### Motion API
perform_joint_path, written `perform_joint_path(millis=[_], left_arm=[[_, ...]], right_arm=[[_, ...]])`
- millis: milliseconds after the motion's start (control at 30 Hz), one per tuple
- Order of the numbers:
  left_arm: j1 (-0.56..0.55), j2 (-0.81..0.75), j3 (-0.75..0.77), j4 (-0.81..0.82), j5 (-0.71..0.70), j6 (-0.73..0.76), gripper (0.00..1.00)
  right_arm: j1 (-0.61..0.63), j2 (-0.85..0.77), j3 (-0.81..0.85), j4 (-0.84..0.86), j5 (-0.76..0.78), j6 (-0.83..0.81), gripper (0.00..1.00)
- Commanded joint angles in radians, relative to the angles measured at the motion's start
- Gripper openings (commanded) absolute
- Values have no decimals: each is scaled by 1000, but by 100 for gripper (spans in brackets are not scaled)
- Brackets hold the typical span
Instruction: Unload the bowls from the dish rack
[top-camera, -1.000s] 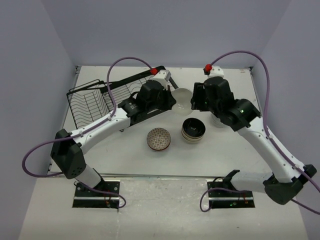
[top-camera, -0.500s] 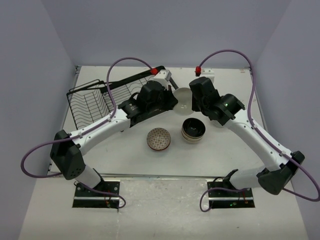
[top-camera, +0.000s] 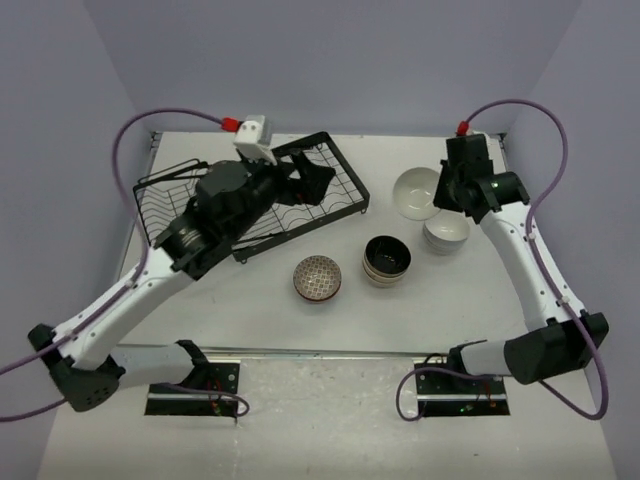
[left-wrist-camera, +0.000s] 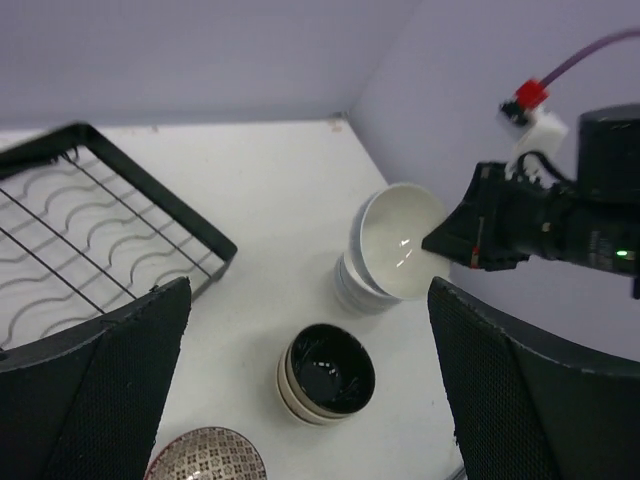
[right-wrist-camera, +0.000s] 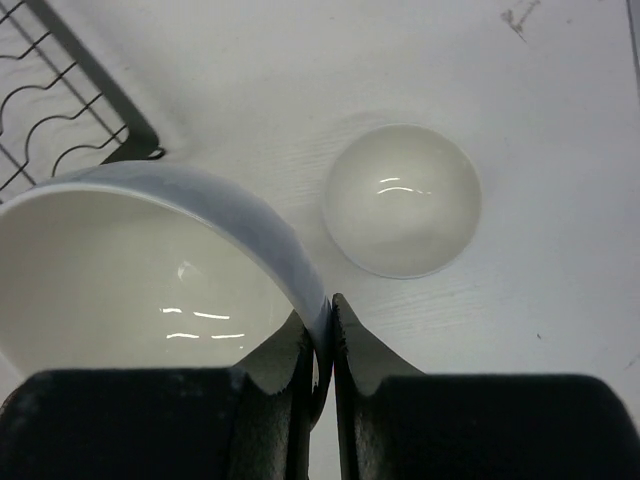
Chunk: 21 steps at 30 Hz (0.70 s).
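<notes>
My right gripper is shut on the rim of a plain white bowl, holding it tilted above the table. In the top view this bowl hangs just left of a white bowl stack. My left gripper is open and holds nothing; it hovers over the black wire dish rack. From there I look down on the held bowl, stacked tan bowls with dark insides and a patterned bowl. The rack section that shows holds no bowls.
The tan stack and the patterned bowl sit mid-table, in front of the rack. A white bowl rests on the table below my right wrist. A rack corner lies to its left. Walls close in on three sides.
The left gripper opened, let go of the white bowl and drew back left over the rack. The right gripper shut on the bowl's rim and carried it right, toward the white stack.
</notes>
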Motion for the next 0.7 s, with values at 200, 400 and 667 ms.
perform_joint_path(millis=[200, 400, 667], left_arm=[[7, -355, -103, -169, -163, 98, 100], [7, -486, -208, -291, -215, 182, 100], [7, -529, -458, -257, -274, 208, 100]], right_arm=[[-391, 90, -37, 74, -283, -22, 0], [-442, 104, -167, 190, -281, 11, 0], [-450, 121, -290, 273, -287, 51, 0]])
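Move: The white bowl stack, where the held white bowl is to go, lies about 5 cm ahead of the right hand, 5 cm to its right and some 20 cm below. At that same lower level, the black bowl stack is 3 cm nearer the base and 12 cm left of this hand, and the speckled bowl 9 cm back and 32 cm left. From the empty left hand the white stack is roughly 10 cm ahead, 38 cm right and 34 cm down. The white bowl, still pinched by its right rim, is carried about 10 cm right and then lowered towards the white stack, some 12 cm down in all, as the right wrist turns clockwise and tips down about 15 degrees. The open, empty left hand swings left and back, away from the bowls, first rising, then sinking about 15 cm. ##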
